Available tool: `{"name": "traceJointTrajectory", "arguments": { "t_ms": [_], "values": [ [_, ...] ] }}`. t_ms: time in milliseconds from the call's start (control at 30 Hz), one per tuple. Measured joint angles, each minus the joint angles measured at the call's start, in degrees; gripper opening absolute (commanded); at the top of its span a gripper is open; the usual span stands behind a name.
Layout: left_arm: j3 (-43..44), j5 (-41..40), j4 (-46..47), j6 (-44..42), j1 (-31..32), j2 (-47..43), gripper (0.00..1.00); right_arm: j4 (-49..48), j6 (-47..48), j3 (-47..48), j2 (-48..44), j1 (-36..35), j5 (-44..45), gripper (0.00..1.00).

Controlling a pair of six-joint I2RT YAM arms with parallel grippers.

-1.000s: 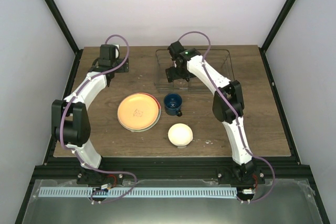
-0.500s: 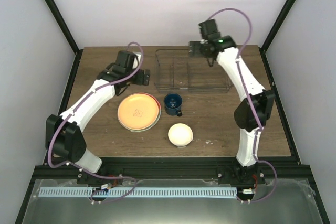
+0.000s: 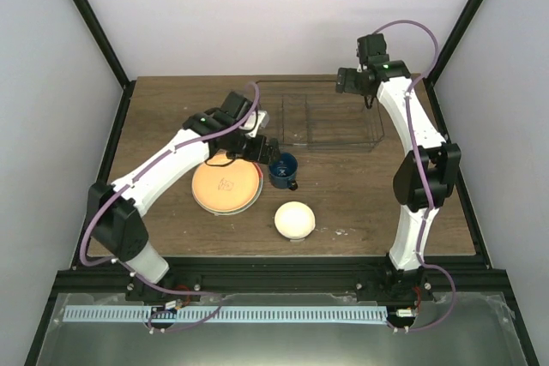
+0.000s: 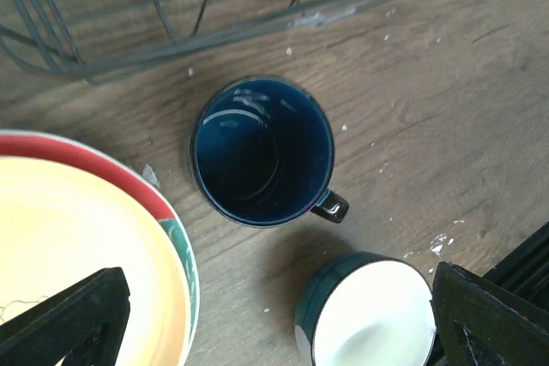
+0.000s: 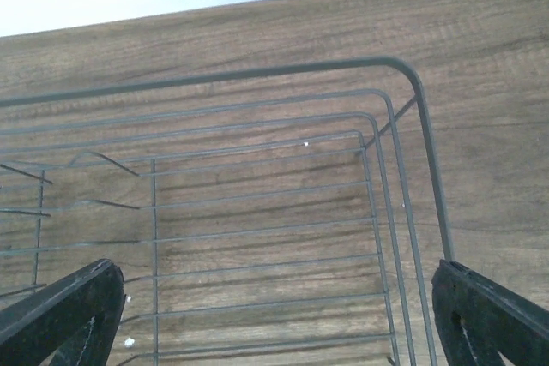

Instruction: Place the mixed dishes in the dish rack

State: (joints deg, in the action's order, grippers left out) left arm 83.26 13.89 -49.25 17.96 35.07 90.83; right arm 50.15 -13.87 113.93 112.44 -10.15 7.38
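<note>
An orange-yellow plate (image 3: 226,186) lies stacked on the red-and-teal floral plate (image 4: 165,212), of which only the rim shows. To their right stands the dark blue mug (image 3: 282,169), upright, its handle toward the near right. The cream-white bowl (image 3: 294,220) sits nearer the front. My left gripper (image 3: 260,150) hovers open just above and left of the mug (image 4: 262,152), with nothing between its fingers (image 4: 69,323). Over the back right corner of the wire dish rack (image 3: 334,148), my right gripper (image 3: 358,87) stands open and empty. The rack (image 5: 257,72) holds no dishes.
Everything rests on a brown wooden table (image 3: 429,186) framed by black posts and white walls. In the left wrist view the bowl (image 4: 369,319) shows a dark green outside and lies close to the mug's handle (image 4: 332,206).
My left arm swung right and toward the front, from the back left to the mug. My right arm moved from the rack's left part to its back right corner. Both grippers stayed open.
</note>
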Motion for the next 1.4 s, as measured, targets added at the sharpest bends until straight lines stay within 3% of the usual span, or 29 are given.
{"name": "traceJointTrajectory", "arguments": {
  "t_ms": [267, 567, 800, 900, 1067, 1300, 1400],
  "values": [
    [0.0, 1.9, -1.9, 0.7, 0.0, 8.7, 0.95, -0.4, 0.1, -4.7, -5.0, 1.4, -0.1, 1.00],
    [-0.1, 3.3, 0.9, 0.4, 0.0, 12.2, 0.95, -0.6, 0.0, -8.3, -13.7, 2.8, 0.1, 1.00],
    [1.6, 3.1, 1.6, -0.9, 0.0, 18.4, 0.92, -0.1, -0.1, -11.0, -14.9, 2.8, 0.1, 1.00],
    [2.8, 2.8, 1.8, -1.4, 0.0, 20.2, 0.86, 0.2, -0.1, -11.9, -15.0, 2.8, 0.2, 1.00],
    [5.2, 2.6, 2.5, -2.0, 0.0, 21.9, 0.66, 0.3, 0.0, -13.7, -15.8, 2.8, 0.2, 1.00],
    [6.5, 2.4, 3.4, -2.1, 0.0, 23.9, 0.52, 0.4, 0.3, -14.8, -16.2, 2.8, 0.2, 1.00],
    [6.5, 2.3, 3.4, -2.2, 0.0, 24.0, 0.40, 0.3, 0.7, -14.8, -16.2, 2.8, 0.2, 1.00]
  ]
}}
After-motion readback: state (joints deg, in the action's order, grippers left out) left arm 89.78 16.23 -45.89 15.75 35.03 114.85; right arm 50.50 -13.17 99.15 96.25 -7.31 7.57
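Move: The blue mug stands about 7 cm to the right of my open left hand, 2 cm ahead and some 16 cm below. The stack of plates lies roughly 18 cm to the mug's left and 4 cm nearer me, the white bowls about 15 cm nearer me and 3 cm to its right. The dish rack's middle is some 15 cm beyond the mug and 12 cm to its right. From my right hand, the mug is 18 cm left, 19 cm back and 20 cm below. My left hand sinks about 12 cm onto the mug, easing forward and right some 4 cm as the wrist tips the fingers steeper by around 15 degrees. One finger goes inside the mug, the other outside its wall on the plates' side, and late on they close to half open. My empty right hand backs off over the rack, about 7 cm back and a little right, rising and then settling slightly. ##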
